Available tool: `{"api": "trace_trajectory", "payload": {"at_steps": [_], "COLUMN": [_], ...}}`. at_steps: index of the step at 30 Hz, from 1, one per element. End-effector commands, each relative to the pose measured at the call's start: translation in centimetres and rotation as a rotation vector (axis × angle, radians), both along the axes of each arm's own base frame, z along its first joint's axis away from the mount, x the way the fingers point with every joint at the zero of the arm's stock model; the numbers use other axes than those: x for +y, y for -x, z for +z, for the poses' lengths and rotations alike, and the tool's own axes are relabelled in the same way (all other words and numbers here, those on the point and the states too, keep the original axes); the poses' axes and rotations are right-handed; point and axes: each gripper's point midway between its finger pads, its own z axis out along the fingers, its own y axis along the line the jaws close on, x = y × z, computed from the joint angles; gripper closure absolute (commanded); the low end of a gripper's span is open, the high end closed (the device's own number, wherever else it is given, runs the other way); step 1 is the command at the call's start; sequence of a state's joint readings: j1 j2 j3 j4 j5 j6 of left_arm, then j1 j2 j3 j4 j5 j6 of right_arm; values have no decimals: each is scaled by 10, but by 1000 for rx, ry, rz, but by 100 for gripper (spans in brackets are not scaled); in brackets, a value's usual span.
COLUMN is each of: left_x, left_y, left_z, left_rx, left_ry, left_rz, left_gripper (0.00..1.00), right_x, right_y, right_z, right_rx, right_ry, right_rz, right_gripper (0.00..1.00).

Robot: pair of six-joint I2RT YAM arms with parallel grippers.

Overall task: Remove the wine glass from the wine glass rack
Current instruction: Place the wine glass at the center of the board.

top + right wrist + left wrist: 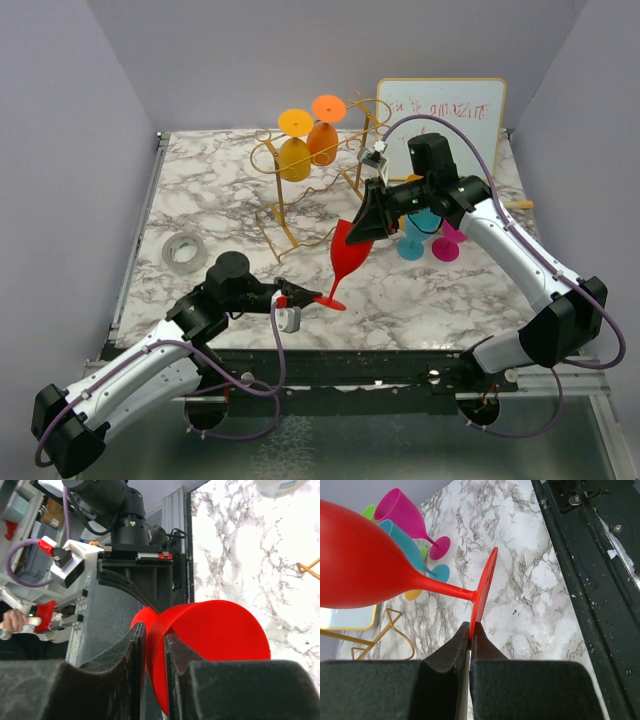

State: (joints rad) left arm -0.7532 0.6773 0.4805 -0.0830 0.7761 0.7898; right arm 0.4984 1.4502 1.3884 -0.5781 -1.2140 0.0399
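A red wine glass hangs tilted in the air in front of the gold wire wine glass rack, clear of it. My left gripper is shut on the edge of its foot; in the left wrist view the thin red disc is pinched between the jaws. My right gripper is closing on the bowl's rim, one finger inside and one outside, as the right wrist view shows on the red bowl. Two orange glasses hang upside down on the rack.
A teal glass and a pink glass stand under the right arm. A whiteboard leans at the back right. A roll of tape lies at the left. The rack's foot lies near the red glass.
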Motion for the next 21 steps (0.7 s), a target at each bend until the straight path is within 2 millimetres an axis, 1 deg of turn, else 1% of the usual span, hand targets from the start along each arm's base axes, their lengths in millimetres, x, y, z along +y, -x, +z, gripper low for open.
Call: {"api": "trace_trajectory", "payload": {"at_steps": [1,2,4,7,14,15,16,17,18,19,21], "left_x": [1,2,2,4,5,6,6,6,7,6,7], "left_y": [-6,-6,-8,-8,-10,-10,-11,-11,-10,-11,-11], "left_z": [-1,-2,-1,-2,-4,-4,-3,-3,-5,-2,0], "left_rx": [-16,-16,-19,-17,-8,-7,-7,-7,0,-4,1], "left_ry": [7,8,12,13,17,20,27,34,35,49,64], "left_rz": [29,36,49,59,82,86,90,94,97,100,111], "left_gripper": [100,100,100,100,100,93,84,79,75,72,71], "right_x": [1,1,1,0,0,0,-1,-1,-1,-1,-1], "right_y": [11,11,12,14,13,13,13,13,14,12,10], "right_z": [15,17,20,21,24,25,25,25,26,25,22], "right_rx": [-8,-13,-21,-31,-59,-62,-67,-67,-71,-73,-73], "right_ry": [-46,-51,-59,-65,-76,-78,-79,-78,-78,-74,-62], "right_rz": [61,61,63,63,37,33,30,28,24,17,-1], "right_gripper": [81,84,93,99,100,100,99,99,100,100,99]}}
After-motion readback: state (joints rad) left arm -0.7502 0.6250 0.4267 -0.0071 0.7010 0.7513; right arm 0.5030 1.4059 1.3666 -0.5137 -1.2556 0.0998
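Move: The red wine glass hangs tilted between the hands, its foot pinched by the left fingers and its rim wall between the right fingers. Its middle is about 4 cm back, 3 cm left and 5 cm below the right hand; from the left hand, 3 cm ahead, 6 cm right, 5 cm up. From the right hand, the blue glass stands 17 cm ahead, 17 cm right and 20 cm down, the pink one 10 cm farther right, and the rack's middle is 25 cm ahead, 8 cm left, 14 cm down. The right fingers close from about a quarter open and pinch the wall of the red bowl near its rim, one finger inside and one outside, while that hand eases up some 1.5 cm and back about 1 cm. The left hand keeps its pinch on the foot while drifting about 1 cm forward, then opens roughly a quarter late on to release the foot, turning about 5 degrees counter-clockwise. ##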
